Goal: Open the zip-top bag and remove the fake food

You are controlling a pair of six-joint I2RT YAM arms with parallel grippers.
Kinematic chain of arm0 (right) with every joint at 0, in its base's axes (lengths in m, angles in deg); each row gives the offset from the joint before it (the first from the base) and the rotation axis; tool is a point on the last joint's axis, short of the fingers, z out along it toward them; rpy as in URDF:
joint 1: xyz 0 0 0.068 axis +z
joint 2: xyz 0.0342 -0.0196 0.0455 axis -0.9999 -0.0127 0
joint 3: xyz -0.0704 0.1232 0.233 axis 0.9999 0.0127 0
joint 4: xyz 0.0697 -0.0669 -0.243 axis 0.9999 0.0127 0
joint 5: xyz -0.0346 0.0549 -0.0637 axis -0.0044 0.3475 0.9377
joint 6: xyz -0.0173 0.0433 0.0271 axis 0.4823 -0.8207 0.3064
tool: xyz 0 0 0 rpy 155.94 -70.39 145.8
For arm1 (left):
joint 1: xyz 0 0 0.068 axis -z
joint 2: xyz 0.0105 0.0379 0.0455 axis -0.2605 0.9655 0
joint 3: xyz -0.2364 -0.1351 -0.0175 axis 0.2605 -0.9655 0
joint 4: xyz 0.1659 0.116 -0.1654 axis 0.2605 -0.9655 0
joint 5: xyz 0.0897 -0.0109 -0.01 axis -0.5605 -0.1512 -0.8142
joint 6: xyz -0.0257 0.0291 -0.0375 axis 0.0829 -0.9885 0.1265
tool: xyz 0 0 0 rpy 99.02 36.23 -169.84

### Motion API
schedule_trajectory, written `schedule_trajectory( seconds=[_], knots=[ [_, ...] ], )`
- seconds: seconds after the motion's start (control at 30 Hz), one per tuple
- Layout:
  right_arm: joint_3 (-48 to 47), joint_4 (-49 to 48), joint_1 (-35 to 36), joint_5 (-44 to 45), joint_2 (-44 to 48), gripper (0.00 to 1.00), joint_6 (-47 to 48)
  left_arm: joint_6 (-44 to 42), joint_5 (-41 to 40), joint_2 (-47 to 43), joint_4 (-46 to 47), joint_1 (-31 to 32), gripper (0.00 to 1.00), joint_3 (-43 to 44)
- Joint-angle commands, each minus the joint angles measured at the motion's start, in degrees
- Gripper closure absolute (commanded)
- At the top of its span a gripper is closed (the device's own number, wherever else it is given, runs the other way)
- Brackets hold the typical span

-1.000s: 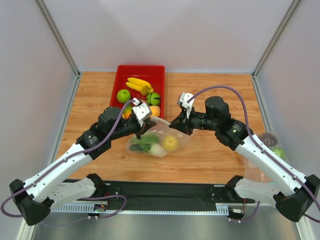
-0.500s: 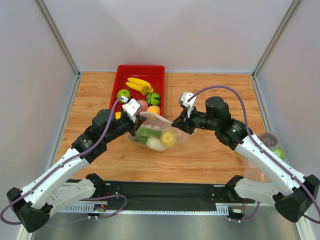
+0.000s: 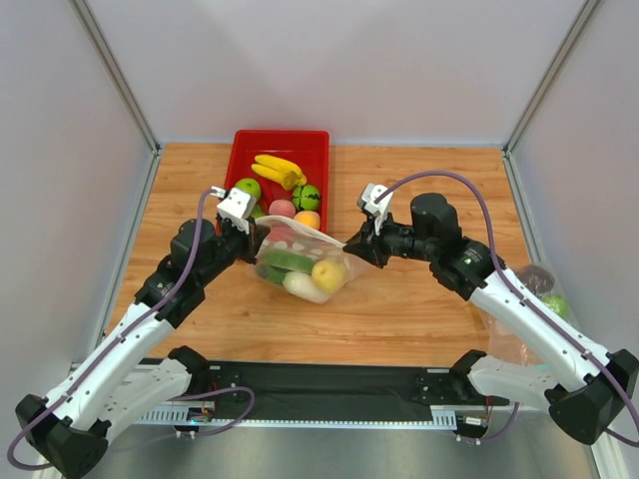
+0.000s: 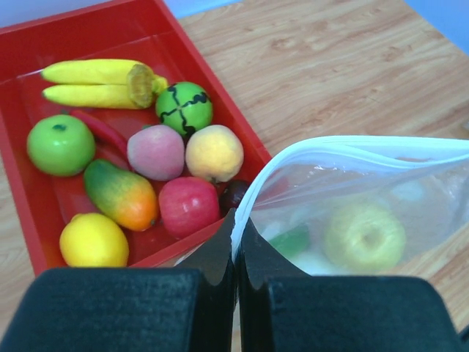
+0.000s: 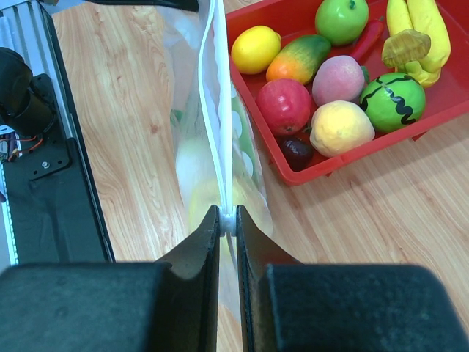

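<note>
The zip-top bag [image 3: 300, 261] hangs stretched between my two grippers above the table. Through the plastic I see the fake food: a dark green cucumber [image 3: 288, 261], a white vegetable [image 3: 303, 286] and a pale yellow fruit [image 3: 328, 274]. My left gripper [image 3: 256, 242] is shut on the bag's left top corner [image 4: 253, 198], its tips [image 4: 236, 224] pinching the white zip strip. My right gripper [image 3: 349, 249] is shut on the white zip end [image 5: 228, 220]. The yellow fruit [image 4: 365, 236] shows behind the film. The bag's white lips [image 5: 211, 110] look slightly parted.
A red tray [image 3: 240, 160] behind the bag holds bananas [image 3: 280, 170], a green apple [image 3: 247, 188], a striped green ball [image 3: 307, 196] and other toy fruit. Another clear bag [image 3: 539, 289] with purple and green pieces lies at the table's right edge, beside the right arm.
My left gripper has moved left and back toward the tray, pulling the bag's corner with it. The bag is drawn wider. The right gripper has stayed nearly still.
</note>
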Motion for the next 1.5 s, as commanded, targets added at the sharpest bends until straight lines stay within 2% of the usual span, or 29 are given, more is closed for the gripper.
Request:
schedule_trajectory(
  seconds=[0.0, 0.33, 0.63, 0.73, 0.77, 0.87, 0.97, 1.1, 1.13, 1.23, 1.33, 1.47],
  knots=[
    [-0.1, 1.3, -1.0, 2.1, 2.1, 1.0, 0.8, 2.8, -7.1, -2.0, -0.4, -3.3, 1.0, -0.4],
    [0.1, 1.8, -1.0, 3.3, 2.9, 1.0, 1.0, 6.8, -7.2, -5.2, -2.1, -10.1, 1.0, -1.8],
    [0.2, 2.1, -1.0, 3.3, 3.0, 1.0, 1.0, 8.4, -7.6, -7.6, -3.0, -13.3, 1.0, -2.8],
    [-0.1, 2.2, -1.0, 2.3, 2.7, 1.0, 1.0, 6.1, -0.5, -7.2, -0.2, -13.3, 1.0, -3.1],
    [-0.2, 2.3, -1.0, 2.1, 2.7, 1.0, 1.0, 5.5, 5.1, -6.7, 0.4, -13.3, 1.0, -2.9],
    [-0.8, 3.0, -1.1, 1.1, 2.3, 1.0, 1.0, 3.9, 14.6, -4.2, 2.2, -13.2, 1.0, -2.1],
    [-1.2, 3.2, -1.1, 0.7, 2.3, 0.99, 0.5, 2.4, 20.3, -1.3, 2.6, -12.0, 1.0, -0.6],
    [-1.9, 3.6, -1.0, -1.6, 3.1, 0.75, -0.2, -0.3, 23.7, 1.2, 2.0, -8.4, 1.0, 1.0],
    [-2.1, 3.8, -1.0, -2.4, 3.4, 0.62, -0.4, -0.8, 24.6, 1.6, 2.1, -7.2, 1.0, 1.1],
    [-2.6, 3.5, -1.0, -2.6, 4.2, 0.49, -1.2, -1.6, 27.1, 1.9, 2.6, -5.6, 1.0, 1.0],
    [-2.5, 2.2, -1.0, -2.4, 4.9, 0.43, -2.5, -1.8, 29.5, 1.9, 3.4, -4.6, 1.0, 0.9],
    [-2.0, -0.2, -1.0, -1.3, 4.1, 0.41, -3.2, -2.2, 31.5, 1.9, 3.4, -4.1, 1.0, 1.0]
  ],
)
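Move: The bag's mouth is strung between my grippers. Its right end, in my right fingers, lies about 18 cm to my left hand's right and 4 cm nearer me, roughly level. The yellow apple hangs in the bag some 14 cm right, 7 cm back and 13 cm below my left hand; the green vegetable 4 cm right, 3 cm back, 11 cm below. The red bin's middle is 18 cm ahead, 20 cm lower. From my right hand, the apple lies 6 cm left, 3 cm back, 13 cm below. Still pinching the rim, my left hand first draws about 6 cm left, away from my right hand, then reverses and comes some 10 cm right and 4 cm back, sinking slightly while the wrist turns clockwise about 35 degrees. My right hand holds its end nearly still until that return is well under way, then spreads its fingers to about half open and lets go of the rim, easing back a little and rising about 2 cm. ##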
